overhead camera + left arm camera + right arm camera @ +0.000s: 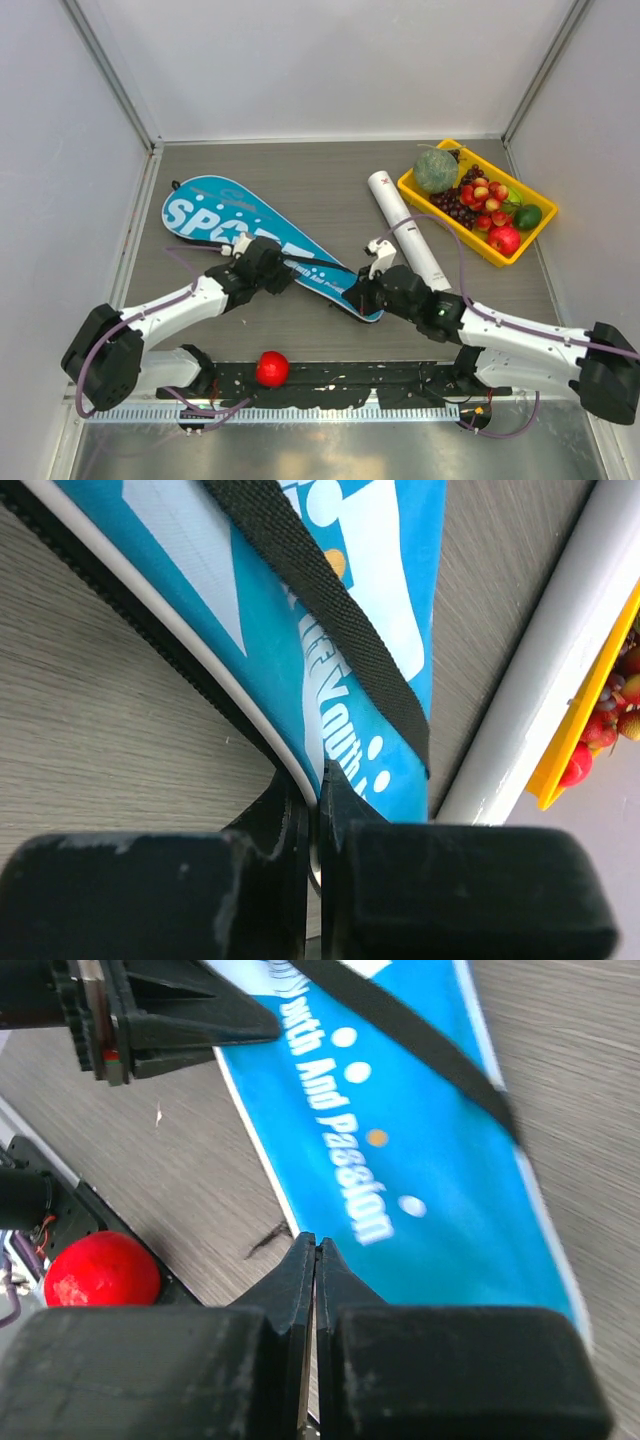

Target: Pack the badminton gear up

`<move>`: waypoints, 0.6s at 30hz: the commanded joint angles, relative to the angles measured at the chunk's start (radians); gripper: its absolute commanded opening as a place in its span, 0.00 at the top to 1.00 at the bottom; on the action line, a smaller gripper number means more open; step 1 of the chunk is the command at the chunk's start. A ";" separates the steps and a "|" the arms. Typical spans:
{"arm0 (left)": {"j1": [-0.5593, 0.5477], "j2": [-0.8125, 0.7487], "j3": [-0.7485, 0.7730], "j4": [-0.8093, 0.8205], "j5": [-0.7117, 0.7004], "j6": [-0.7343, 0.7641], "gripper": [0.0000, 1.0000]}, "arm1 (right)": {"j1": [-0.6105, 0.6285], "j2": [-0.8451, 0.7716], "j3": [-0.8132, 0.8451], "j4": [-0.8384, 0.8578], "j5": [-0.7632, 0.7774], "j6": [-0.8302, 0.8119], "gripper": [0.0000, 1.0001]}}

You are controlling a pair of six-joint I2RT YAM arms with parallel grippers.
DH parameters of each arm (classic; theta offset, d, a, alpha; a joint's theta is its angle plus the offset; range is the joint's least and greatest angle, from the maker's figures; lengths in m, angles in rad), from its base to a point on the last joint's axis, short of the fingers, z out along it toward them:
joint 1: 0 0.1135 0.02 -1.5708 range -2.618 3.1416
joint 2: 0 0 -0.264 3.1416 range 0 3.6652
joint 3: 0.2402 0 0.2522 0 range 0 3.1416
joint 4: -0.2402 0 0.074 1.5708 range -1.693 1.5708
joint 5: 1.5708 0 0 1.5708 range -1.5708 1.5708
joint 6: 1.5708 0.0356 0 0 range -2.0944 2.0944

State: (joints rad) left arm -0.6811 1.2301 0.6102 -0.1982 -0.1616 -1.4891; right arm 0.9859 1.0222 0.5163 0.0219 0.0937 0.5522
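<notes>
The long blue "SPORT" racket cover (250,235) lies flat and diagonal on the table, its wide end at the far left. My left gripper (272,272) is shut on the white-piped near edge of the cover (380,600) at mid-length, as the left wrist view (322,780) shows. My right gripper (356,297) is shut and empty just above the edge of the cover (420,1140) near its narrow end, as the right wrist view (316,1245) shows. The white cardboard tube (408,230) lies just right of the cover. No rackets or shuttlecocks are in view.
A yellow tray (412,186) of fruit stands at the far right, beside the tube (540,700). A red ball (271,368) sits on the black rail at the near edge, also in the right wrist view (100,1270).
</notes>
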 commanded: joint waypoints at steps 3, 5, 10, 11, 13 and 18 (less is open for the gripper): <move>0.005 -0.040 0.157 -0.180 -0.188 0.049 1.00 | 0.002 -0.284 -0.140 -0.100 0.241 0.084 0.95; 0.006 -0.027 0.221 -0.234 -0.216 0.069 1.00 | 0.002 -0.382 -0.170 -0.149 0.284 0.104 0.95; 0.008 0.012 0.289 -0.274 -0.162 0.063 1.00 | 0.002 -0.510 -0.226 -0.027 0.191 0.046 0.95; 0.008 0.017 0.284 -0.274 -0.145 0.034 1.00 | 0.002 -0.501 -0.219 -0.027 0.176 0.031 0.92; 0.008 0.022 0.272 -0.273 -0.113 -0.029 1.00 | 0.003 -0.452 -0.150 -0.040 0.137 0.015 0.90; 0.008 0.040 0.332 -0.391 -0.118 -0.102 1.00 | 0.025 -0.389 -0.087 -0.051 0.067 0.020 0.66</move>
State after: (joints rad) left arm -0.6785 1.2697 0.8619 -0.5148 -0.2581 -1.5177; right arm 0.9886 0.6144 0.3588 -0.0830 0.2272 0.5861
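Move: The left hand already pinches the badminton bag's near edge about midway along; the bag's narrow end lies some 22 cm to its right, 10 cm back and a few cm lower. From the shut right hand the narrow end is roughly 4 cm right, 3 cm back and 5 cm below. The white tube's middle is about 18 cm ahead and 13 cm right of the right hand; the red ball is about 17 cm back and 22 cm left of it. The right hand sweeps about 7 cm to the right, out past the bag's narrow end and turning clockwise some 10 degrees, then rises about 2 cm and eases back left a little as its shut fingers open to about a quarter. Meanwhile the left hand keeps its pinch on the bag's near edge and lifts it about 5 cm, with a slight forward shift, then sinks about a centimetre. ##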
